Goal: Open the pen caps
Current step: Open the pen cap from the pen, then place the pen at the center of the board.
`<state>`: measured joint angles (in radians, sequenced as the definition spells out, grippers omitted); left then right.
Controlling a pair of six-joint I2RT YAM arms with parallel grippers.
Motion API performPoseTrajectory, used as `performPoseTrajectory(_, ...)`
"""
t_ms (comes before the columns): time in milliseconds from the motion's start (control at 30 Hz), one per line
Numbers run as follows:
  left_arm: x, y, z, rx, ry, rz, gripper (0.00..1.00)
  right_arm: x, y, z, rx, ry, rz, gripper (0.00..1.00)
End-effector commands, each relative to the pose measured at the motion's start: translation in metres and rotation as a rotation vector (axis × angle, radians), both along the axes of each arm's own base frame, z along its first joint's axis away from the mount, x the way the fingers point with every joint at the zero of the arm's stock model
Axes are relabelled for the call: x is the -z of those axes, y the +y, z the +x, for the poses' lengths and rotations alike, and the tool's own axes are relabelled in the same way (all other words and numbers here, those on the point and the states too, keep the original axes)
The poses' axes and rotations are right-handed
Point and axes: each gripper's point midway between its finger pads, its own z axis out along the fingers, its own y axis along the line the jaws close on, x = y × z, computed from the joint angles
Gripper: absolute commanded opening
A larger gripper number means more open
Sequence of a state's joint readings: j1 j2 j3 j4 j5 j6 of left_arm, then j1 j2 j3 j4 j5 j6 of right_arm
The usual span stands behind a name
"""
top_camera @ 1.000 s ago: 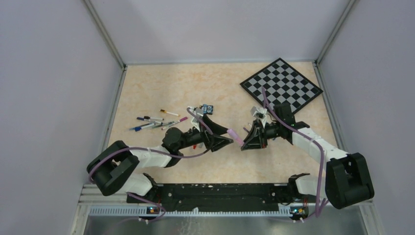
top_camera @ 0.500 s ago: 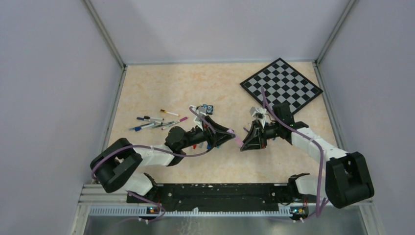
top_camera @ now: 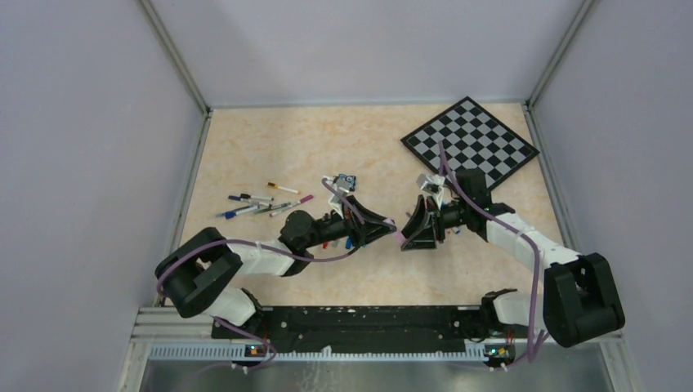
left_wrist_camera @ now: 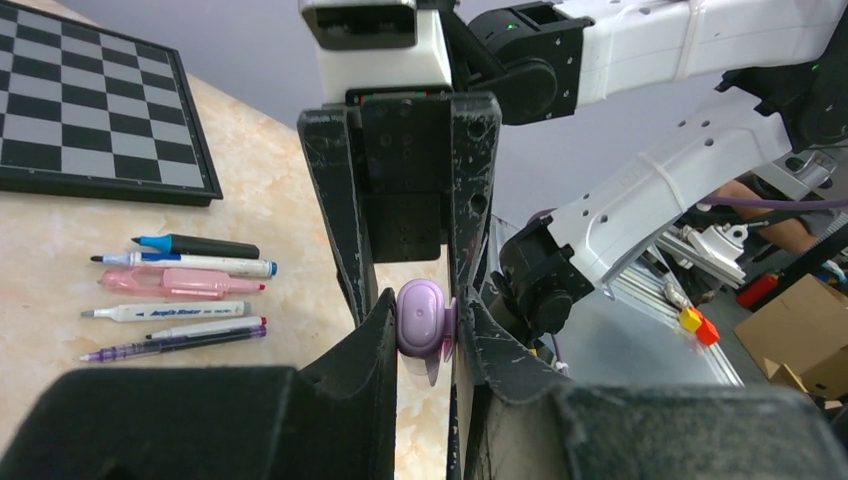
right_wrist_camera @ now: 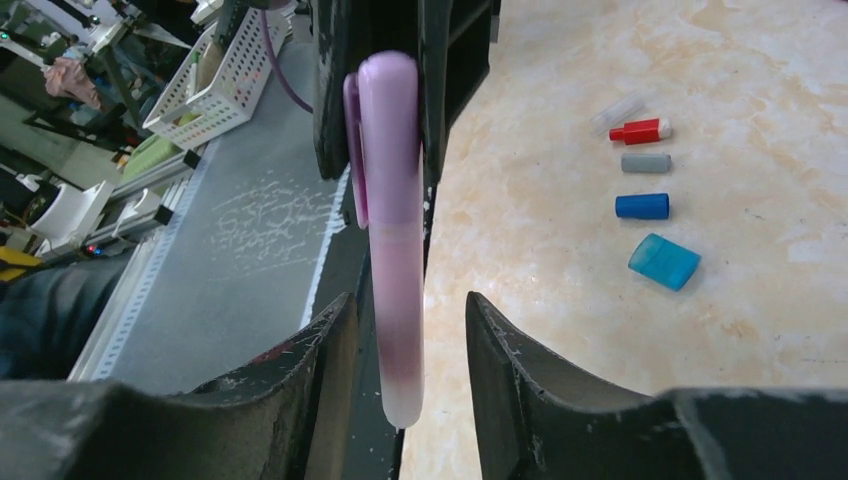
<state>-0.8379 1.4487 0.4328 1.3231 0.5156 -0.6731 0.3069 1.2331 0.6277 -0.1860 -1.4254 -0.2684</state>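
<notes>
A purple pen [right_wrist_camera: 392, 230] hangs in the air between my two grippers, small in the top view as pen [top_camera: 398, 231]. My left gripper [left_wrist_camera: 425, 305] is shut on its purple cap [left_wrist_camera: 425, 322], pinched between both fingers. My right gripper [right_wrist_camera: 410, 300] stands open around the pen's pale end, with a gap on each side. Loose pen caps lie on the table: red [right_wrist_camera: 640, 131], grey [right_wrist_camera: 645, 162], blue [right_wrist_camera: 641, 206] and teal [right_wrist_camera: 664, 262]. Several uncapped pens [left_wrist_camera: 180, 290] lie in a row below the chessboard. More pens [top_camera: 261, 204] lie at the left.
The chessboard [top_camera: 470, 139] lies at the back right, also in the left wrist view as chessboard [left_wrist_camera: 90, 110]. A small toy block [top_camera: 346, 180] sits behind the left gripper [top_camera: 389, 225]. Grey walls enclose the table on three sides.
My left gripper moved right to the pen and closed on its cap end. My right gripper, shut on the pen before, has opened around it.
</notes>
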Motion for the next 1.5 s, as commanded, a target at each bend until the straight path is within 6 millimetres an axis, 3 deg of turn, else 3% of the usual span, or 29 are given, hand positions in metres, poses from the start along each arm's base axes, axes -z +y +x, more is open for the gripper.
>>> performPoseTrajectory(0, -0.013, -0.011, -0.004, 0.033, -0.059, -0.031, 0.00, -0.015, 0.004, -0.002, -0.040, -0.026, 0.055, 0.43)
performPoseTrajectory(267, -0.018, -0.016, -0.002, 0.029, -0.080, -0.044, 0.00, -0.013, 0.005, -0.002, -0.038, 0.003, 0.045, 0.33)
performPoseTrajectory(367, -0.022, -0.014, 0.000, 0.006, -0.094, -0.049, 0.00, -0.012, 0.007, -0.003, -0.045, 0.010, 0.041, 0.20)
performPoseTrajectory(433, -0.025, -0.012, 0.003, -0.019, -0.107, -0.052, 0.00, -0.011, 0.008, -0.003, -0.048, 0.016, 0.037, 0.00)
performPoseTrajectory(500, -0.032, -0.007, 0.008, -0.061, -0.136, -0.060, 0.00, -0.011, 0.009, -0.005, -0.053, 0.023, 0.030, 0.00)
performPoseTrajectory(633, -0.067, 0.018, 0.028, -0.164, -0.207, -0.108, 0.00, -0.009, 0.009, -0.008, -0.066, 0.030, 0.027, 0.00)
performPoseTrajectory(833, -0.135, 0.083, 0.070, -0.427, -0.290, -0.244, 0.00, -0.004, 0.012, -0.013, -0.095, 0.050, 0.022, 0.00)
performPoseTrajectory(1000, -0.162, 0.106, 0.074, -0.513, -0.327, -0.293, 0.00, 0.004, 0.014, -0.009, -0.081, 0.028, -0.021, 0.00)
performPoseTrajectory(1100, -0.155, 0.100, 0.069, -0.467, -0.313, -0.254, 0.00, 0.020, 0.009, 0.013, 0.001, -0.077, -0.160, 0.00)
performPoseTrajectory(1200, -0.128, 0.092, 0.061, -0.393, -0.236, -0.178, 0.00, 0.038, -0.011, 0.056, 0.174, -0.213, -0.354, 0.00)
performPoseTrajectory(1467, -0.034, 0.086, 0.026, -0.222, 0.032, -0.009, 0.00, 0.046, -0.111, 0.137, 0.623, -0.285, -0.588, 0.00)
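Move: In the left fingers' grip the lilac pen is held by its cap, its middle about 3 cm right, 2 cm back and 4 cm below that hand; on the table, some 22 cm down, the teal cap lies 6 cm left and 3 cm ahead, the blue cap 11 cm left and 2 cm ahead. From the right hand, open around the body, the pen's middle is about 2 cm left, 1 cm ahead and 3 cm up; about 16 cm below, the purple-black pen lies 9 cm ahead, 7 cm right, the pink marker 12 cm ahead, 12 cm right. Closing the right fingers onto the lilac pen's body comes first, while the left hand, still pinching the cap, edges about 1.5 cm right. The left then pulls away sharply up, left and forward, some 15 cm up at most, before sinking about 7 cm; the right, keeping the body, swings forward, right and down about 12 cm towards the laid-out pens, fingers tipping down and turning clockwise. ##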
